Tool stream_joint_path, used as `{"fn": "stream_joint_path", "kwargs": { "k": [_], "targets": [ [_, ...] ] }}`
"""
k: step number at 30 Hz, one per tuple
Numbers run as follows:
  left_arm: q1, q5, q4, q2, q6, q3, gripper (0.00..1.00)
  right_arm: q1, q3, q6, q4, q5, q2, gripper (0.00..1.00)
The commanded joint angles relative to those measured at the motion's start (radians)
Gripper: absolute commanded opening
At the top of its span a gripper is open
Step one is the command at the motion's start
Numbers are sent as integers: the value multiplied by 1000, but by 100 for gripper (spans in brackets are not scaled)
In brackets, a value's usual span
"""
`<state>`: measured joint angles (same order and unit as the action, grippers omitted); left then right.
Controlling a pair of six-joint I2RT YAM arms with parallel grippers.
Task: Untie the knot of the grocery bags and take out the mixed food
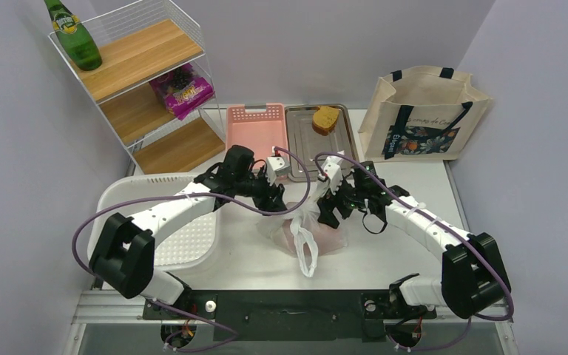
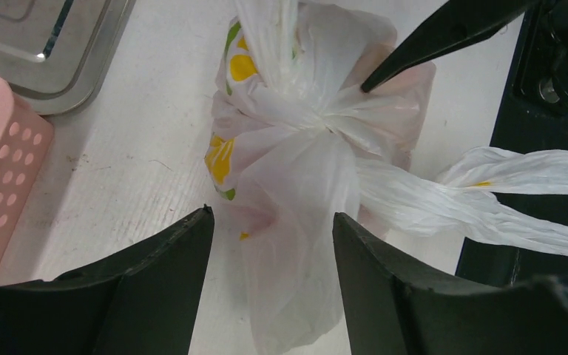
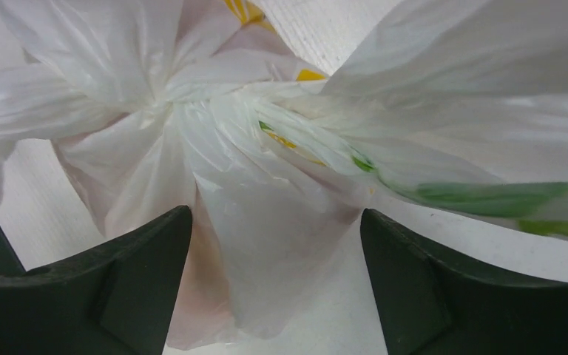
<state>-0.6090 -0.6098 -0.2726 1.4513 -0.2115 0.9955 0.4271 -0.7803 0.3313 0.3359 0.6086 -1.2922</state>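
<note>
The thin whitish plastic grocery bag (image 1: 324, 238) lies tied shut at the table's middle, its knot (image 2: 324, 122) bunched tight and one twisted handle (image 2: 503, 194) trailing toward the near edge, the other toward the back. The mixed food is hidden inside; only a pinkish tint and patches of yellow and green show through the film. My left gripper (image 1: 279, 201) (image 2: 270, 222) is open, astride a loose fold of the bag just short of the knot. My right gripper (image 1: 330, 214) (image 3: 275, 214) is open too, from the other side, with a flap of film between its fingers and the knot (image 3: 192, 96) ahead. The cream canvas tote (image 1: 421, 111) stands upright at the back right.
A white perforated tub (image 1: 170, 229) sits at the left under the left arm. A pink basket (image 1: 255, 129) and a metal tray (image 1: 340, 137) holding a brown item (image 1: 326, 119) lie behind the bag. A wire shelf (image 1: 140, 89) at the back left carries a green bottle (image 1: 74, 37) and a purple packet (image 1: 183, 92).
</note>
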Motion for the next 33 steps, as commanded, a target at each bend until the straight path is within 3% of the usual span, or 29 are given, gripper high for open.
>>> {"fn": "stream_joint_path", "kwargs": {
  "k": [1,5,10,12,13,14,15,17,27,33],
  "targets": [
    [22,-87,157,53,87,-42,56,2,21,-9,-92,-13,-17,73],
    [23,-92,220,91,145,-69,53,1,1,23,-63,-18,-28,50],
    [11,-72,241,69,180,-109,61,-19,4,48,-30,17,-19,26],
    [1,-65,239,58,183,-117,59,-15,7,37,-29,24,-10,11],
    [-5,-62,225,56,180,-116,52,-13,15,32,-30,25,6,1],
    [-8,-62,219,49,175,-114,47,-13,20,30,-34,20,15,0],
    [-9,-66,205,44,172,-115,27,-14,31,28,-35,13,38,0],
    [-8,-56,176,27,162,-110,1,-23,36,27,-13,-11,64,0],
    [52,52,30,-170,44,-232,0,-121,37,160,157,-76,143,0],
    [78,109,-37,-194,-3,-240,0,-222,53,260,215,-72,153,0]
  ]
}}
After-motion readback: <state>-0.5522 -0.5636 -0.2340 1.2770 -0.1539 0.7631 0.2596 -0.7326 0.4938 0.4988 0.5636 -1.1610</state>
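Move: The grocery bag's knot lies about 5 cm to my left hand's right, 1 cm back and 5 cm below it; from my right hand it lies 5 cm to the left, level ahead and roughly 2 cm lower. The pink basket stands some 15 cm ahead of my left hand and 4 cm left, about 10 cm lower. The metal tray is around 15 cm straight ahead of my right hand and 8 cm below. I sink both hands at the knot, the left about 4 cm, the right barely 2, and shut both grippers fully; my right pinches a fold of plastic beside the knot. I lift both a little, then draw them apart: my right hand goes some 6 cm right, keeping its pinch, while my left backs off left and slightly back, empty at the end. ##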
